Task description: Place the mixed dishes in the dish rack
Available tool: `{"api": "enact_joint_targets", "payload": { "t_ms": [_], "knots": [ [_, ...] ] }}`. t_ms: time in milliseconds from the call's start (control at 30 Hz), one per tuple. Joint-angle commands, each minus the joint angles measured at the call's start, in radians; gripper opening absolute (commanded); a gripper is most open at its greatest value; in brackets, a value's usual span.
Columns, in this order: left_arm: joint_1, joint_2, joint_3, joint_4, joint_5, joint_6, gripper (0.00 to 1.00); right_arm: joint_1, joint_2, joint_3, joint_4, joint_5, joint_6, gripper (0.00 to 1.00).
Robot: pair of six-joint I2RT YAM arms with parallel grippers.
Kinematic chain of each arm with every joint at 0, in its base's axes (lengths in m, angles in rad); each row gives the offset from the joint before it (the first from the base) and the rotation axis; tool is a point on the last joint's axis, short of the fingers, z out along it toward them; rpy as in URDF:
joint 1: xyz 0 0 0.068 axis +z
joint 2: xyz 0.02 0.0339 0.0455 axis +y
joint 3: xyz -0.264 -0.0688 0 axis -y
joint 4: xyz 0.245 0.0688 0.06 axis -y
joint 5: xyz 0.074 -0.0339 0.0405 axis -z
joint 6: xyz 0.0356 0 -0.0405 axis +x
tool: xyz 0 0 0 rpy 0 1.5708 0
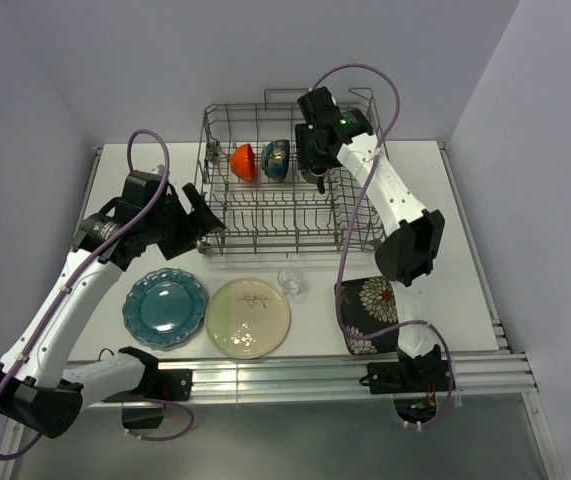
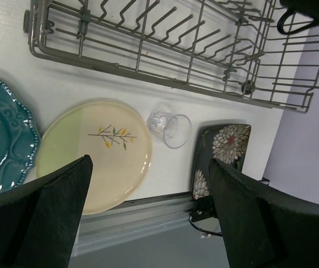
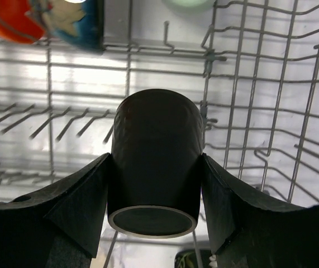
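The dish rack [image 1: 265, 247] stands at the back of the table. A red-orange bowl [image 1: 243, 161] and a dark bowl [image 1: 276, 160] sit on edge inside it. My right gripper [image 3: 155, 160] is shut on the brown mug [image 3: 153, 139], base toward the camera, above the rack's wires [image 3: 282, 84]; a pale green cup [image 3: 188, 3] shows at the top edge. My left gripper [image 2: 149, 163] hangs open and empty by the rack's front left corner. Below it lie the teal plate [image 2: 3, 139], cream plate [image 2: 92, 156], clear glass [image 2: 170, 129] and black floral plate [image 2: 220, 148].
The dishes lie in a row between the rack and the metal rail [image 1: 295, 372] at the table's near edge. Walls close in the table at the back and on both sides. The right arm [image 1: 390, 200] reaches over the rack's right side.
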Motion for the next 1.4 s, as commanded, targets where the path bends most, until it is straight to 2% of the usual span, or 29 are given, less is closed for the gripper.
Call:
{"api": "enact_joint_targets", "payload": {
  "t_ms": [0, 133, 333, 1367],
  "knots": [
    [0.001, -0.025, -0.02, -0.002, -0.02, 0.049, 0.91, -0.025, 0.027, 0.083, 0.023, 0.08, -0.014, 0.0],
    [0.001, -0.033, -0.038, 0.012, -0.016, 0.057, 0.91, -0.054, 0.047, 0.063, 0.04, 0.087, -0.026, 0.0],
    [0.0, -0.022, -0.043, 0.029, 0.003, 0.071, 0.91, -0.096, 0.102, 0.123, 0.046, 0.064, -0.034, 0.0],
    [0.001, -0.002, -0.067, 0.047, 0.013, 0.069, 0.92, -0.13, 0.197, 0.114, 0.221, -0.052, -0.026, 0.0]
  ]
}}
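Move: Over the middle of the rack, the right hand holds the dark mug base-up; the free spot on the near side of the green cup is about 8 cm ahead, 3 cm right and 9 cm below. The green cup is some 14 cm ahead and 2 right, the blue bowl 12 ahead and 9 left, the orange bowl 11 ahead and 18 left, all about 10 cm lower. From the left hand that spot is roughly 29 cm ahead, 30 right and 12 below. Carrying the dark mug towards the green cup, the right hand goes forward about 7 cm and sinks about 5, first slanting nearly 5 cm right, then easing some 2 cm back left as it keeps forward. Its fingers keep their grip, and the wrist barely turns. The empty left hand sinks about 2.5 cm, still open. ##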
